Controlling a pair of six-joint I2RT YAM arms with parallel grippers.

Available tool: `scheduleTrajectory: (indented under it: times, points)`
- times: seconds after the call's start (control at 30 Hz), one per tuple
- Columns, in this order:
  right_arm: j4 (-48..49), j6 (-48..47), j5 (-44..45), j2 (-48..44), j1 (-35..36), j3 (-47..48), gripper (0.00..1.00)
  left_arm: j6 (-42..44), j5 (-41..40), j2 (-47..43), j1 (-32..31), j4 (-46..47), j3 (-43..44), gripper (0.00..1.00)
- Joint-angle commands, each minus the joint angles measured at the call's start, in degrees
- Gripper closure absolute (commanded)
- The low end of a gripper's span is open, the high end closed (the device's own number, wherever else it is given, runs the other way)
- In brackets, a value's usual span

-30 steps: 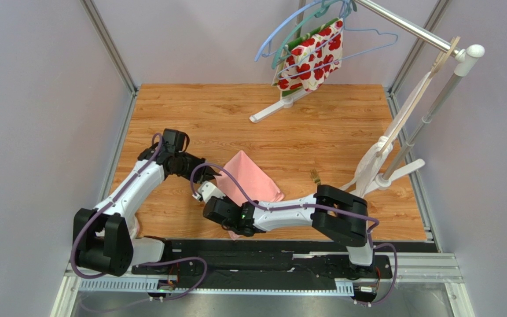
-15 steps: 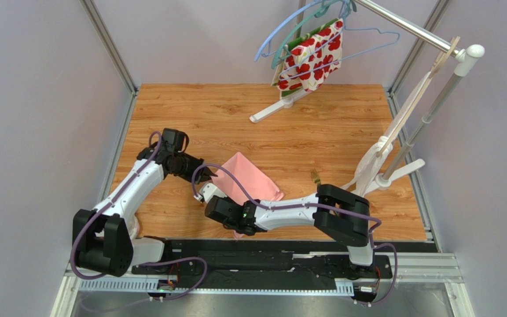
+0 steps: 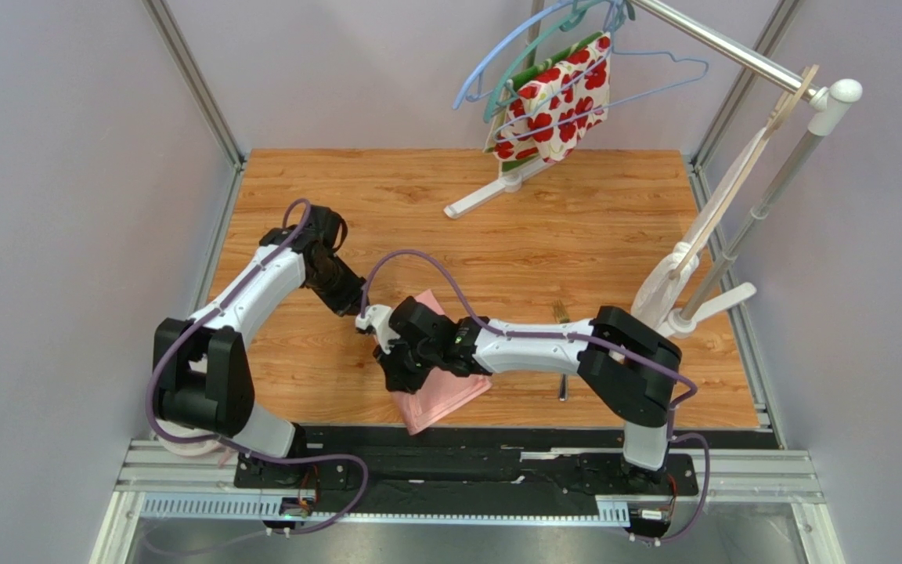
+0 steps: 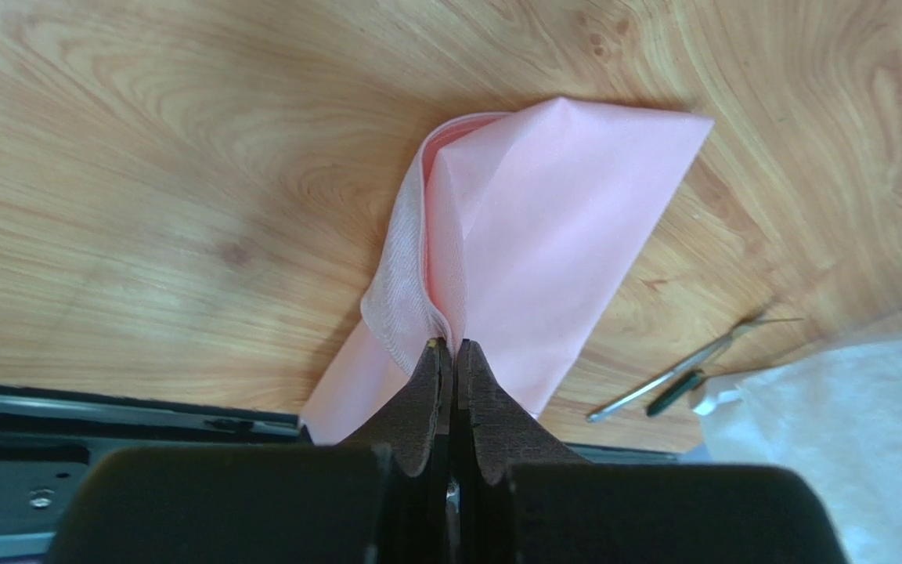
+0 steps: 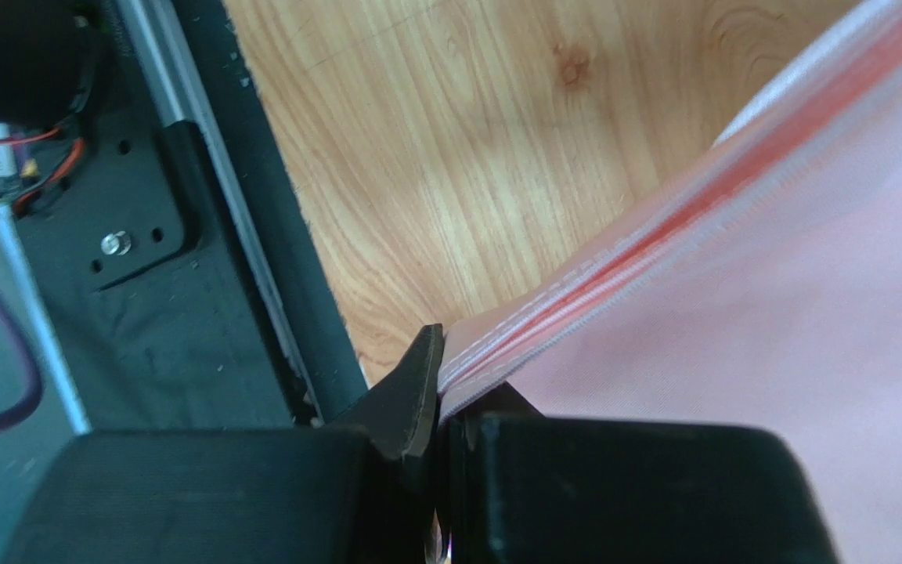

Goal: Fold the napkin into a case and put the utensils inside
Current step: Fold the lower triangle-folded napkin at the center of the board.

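Note:
The light-pink napkin lies partly folded near the table's front edge, and both grippers hold it up at its left side. My left gripper is shut on a raised fold of the napkin; in the top view the left gripper sits at the cloth's far-left corner. My right gripper is shut on the stitched edge of the napkin, just nearer in the top view. Two utensils lie right of the cloth: a fork and a darker piece, also seen as slim utensils. No finished case shows.
A clothes rack stands at the back right with hangers, a red-and-white floral cloth and a hanging white cloth. That white cloth is close to the utensils. The black base rail runs along the near edge.
The right gripper has closed on the napkin's edge and moved slightly nearer the rail. The left arm turned its gripper. The napkin now lies nearer the front edge, and a darker utensil is uncovered.

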Motion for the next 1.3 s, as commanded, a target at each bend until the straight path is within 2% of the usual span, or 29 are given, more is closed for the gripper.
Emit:
scheduleTrajectory:
  times: [0.0, 0.4, 0.5, 0.6, 0.8, 1.27]
  points:
    - [3.8, 2.9, -18.5, 0.8, -3.8, -2.1, 1.0, 6.2, -4.2, 3.0, 0.7, 4.0, 4.3, 1.0]
    - [13.0, 8.8, -30.9, 3.1, -9.2, -6.6, 1.0, 5.4, -10.8, 10.0, -0.6, 6.9, 10.0, 1.0]
    - [14.4, 10.0, -32.9, 3.6, -10.8, -7.4, 1.0, 4.5, -11.1, 13.1, -1.9, 5.1, 13.3, 1.0]
    - [14.7, 10.6, -35.2, 4.5, -12.5, -7.4, 1.0, 3.4, -14.8, 16.2, -3.1, 1.9, 17.0, 1.0]
    - [17.2, 12.8, -37.9, 6.6, -14.4, -8.8, 1.0, -0.7, -18.4, 20.6, -4.3, -2.7, 21.7, 1.0]
    - [21.3, 15.7, -37.8, 7.9, -16.2, -13.6, 1.0, -4.6, -26.5, 28.5, -9.7, -8.7, 29.7, 1.0]
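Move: From the left hand, gripping the napkin's raised left edge, the far corner of the napkin lies about 6 cm ahead, 10 cm to the right and some 9 cm below. The right hand grips the same edge nearer the base; from it the napkin's middle is roughly 5 cm ahead, 8 cm to the right and 5 cm below. The near corner is about 7 cm back and 4 cm right of the right hand, the knife and fork some 6 cm ahead and 28 cm right. Carrying the pinched edge on together, both hands draw it forward and somewhat right to fold it over the napkin. The left goes about 5 cm forward while sinking nearly as much, its fingers swinging to point almost straight down; the right goes some 4 cm forward and 3 cm right, dips near the end, and tilts about 30 degrees until its fingers lie flatter, pointing left. Both stay shut on the cloth. ##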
